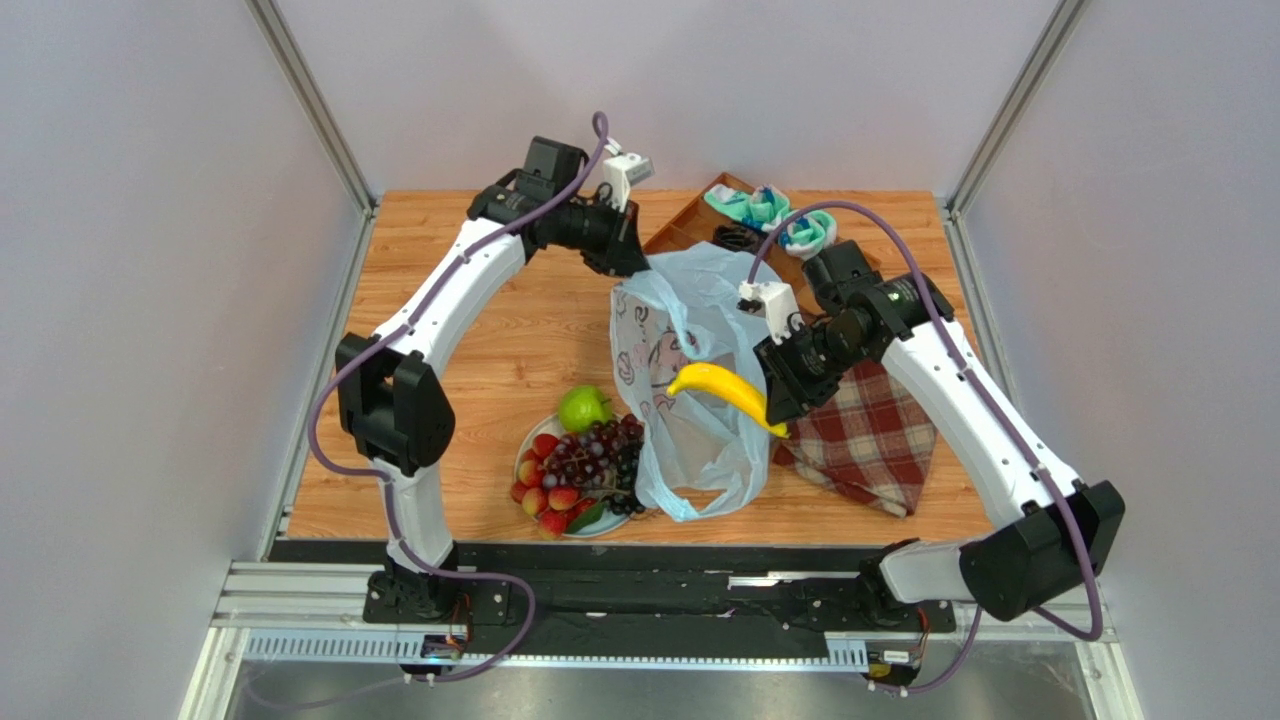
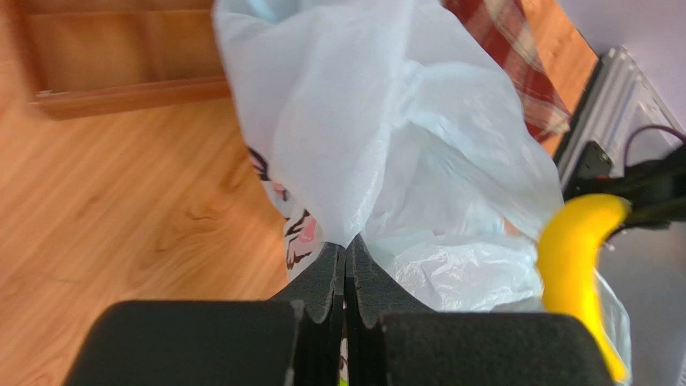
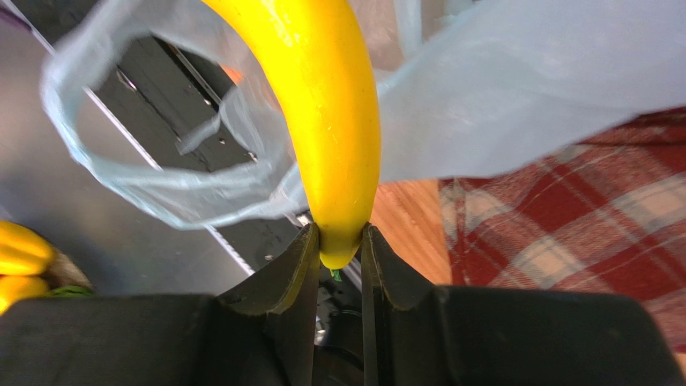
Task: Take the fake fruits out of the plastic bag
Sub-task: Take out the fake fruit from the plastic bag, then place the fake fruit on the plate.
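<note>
The pale-blue plastic bag [image 1: 684, 375] hangs over the table's middle, pinched at its top edge by my shut left gripper [image 1: 628, 267]; the left wrist view shows the bag [image 2: 386, 129] caught between the pads at the left gripper [image 2: 346, 249]. My right gripper [image 1: 781, 393] is shut on one end of a yellow banana [image 1: 721, 393], held in front of the bag; the banana [image 3: 322, 112] fills the right wrist view above the right gripper [image 3: 340, 241]. A green apple-like fruit [image 1: 583, 407], dark grapes [image 1: 609, 447] and small red fruits [image 1: 544, 488] lie on a plate [image 1: 601, 525].
A red plaid cloth [image 1: 872, 435] lies right of the bag under my right arm. A wooden tray [image 1: 684, 225] at the back holds teal-white rolled socks [image 1: 766, 210]. The table's front edge and metal rail run just beyond the plate.
</note>
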Tool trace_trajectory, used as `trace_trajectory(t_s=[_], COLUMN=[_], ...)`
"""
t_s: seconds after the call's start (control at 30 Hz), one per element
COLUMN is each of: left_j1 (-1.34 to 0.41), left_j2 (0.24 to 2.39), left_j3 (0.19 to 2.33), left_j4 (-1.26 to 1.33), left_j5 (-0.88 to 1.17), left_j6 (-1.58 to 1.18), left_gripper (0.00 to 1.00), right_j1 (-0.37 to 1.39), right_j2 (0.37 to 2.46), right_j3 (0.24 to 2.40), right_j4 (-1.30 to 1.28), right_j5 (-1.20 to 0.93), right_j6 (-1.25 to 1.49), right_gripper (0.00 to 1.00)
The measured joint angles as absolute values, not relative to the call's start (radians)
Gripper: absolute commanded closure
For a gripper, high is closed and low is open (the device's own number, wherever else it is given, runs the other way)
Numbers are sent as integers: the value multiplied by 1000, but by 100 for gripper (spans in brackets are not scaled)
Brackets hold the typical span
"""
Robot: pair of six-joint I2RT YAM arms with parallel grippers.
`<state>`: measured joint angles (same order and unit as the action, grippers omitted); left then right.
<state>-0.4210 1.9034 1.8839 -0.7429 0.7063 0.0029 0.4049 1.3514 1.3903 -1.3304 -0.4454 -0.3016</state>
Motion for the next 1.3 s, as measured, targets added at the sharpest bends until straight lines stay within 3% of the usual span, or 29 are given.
trace_trajectory(t_s=[0.43, 0.9, 1.3], left_j1=[-86, 277, 330], left_j2=[1909, 1400, 1164], left_j3=[1895, 1381, 1172], left_j4=[-713, -638, -572], left_j5=[596, 496, 417], left_j6=[-20, -163, -166], left_gripper=[100, 100, 100], right_j1=[499, 740, 878], right_j2=[1296, 1495, 1800], right_j3=[1571, 1588, 1645], right_j4=[-1348, -1122, -905], right_j5=[-464, -339, -154], right_j6=[-488, -585, -653], right_gripper=[100, 100, 100])
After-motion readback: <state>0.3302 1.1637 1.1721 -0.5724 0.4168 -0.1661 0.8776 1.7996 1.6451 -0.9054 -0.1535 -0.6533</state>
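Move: The left hand, gripping the bag's rim, has clear tabletop for the bag about 32 cm to its left and 5 ahead, 25 down; the green fruit is some 12 cm left, 8 back and 22 below it. For the right hand, already pinching the banana by its end, that green fruit lies roughly 26 cm left, 12 ahead and 17 lower, with the grapes 23 left, 5 ahead and the fruit plate's middle 26 left, 4 ahead. The left hand, shut on the bag's rim, sweeps the bag away from the banana towards the clear left side of the table, about 33 cm to the left at nearly constant height, curving forward first and then back while turning some 60 degrees counter-clockwise. The right hand keeps its pinch on the banana's end and carries it some 18 cm left and 8 forward to the green fruit at the plate's far edge, rising about 6 cm before sinking roughly 10, and rolling about 50 degrees counter-clockwise with the fingers still slanting down and left. ##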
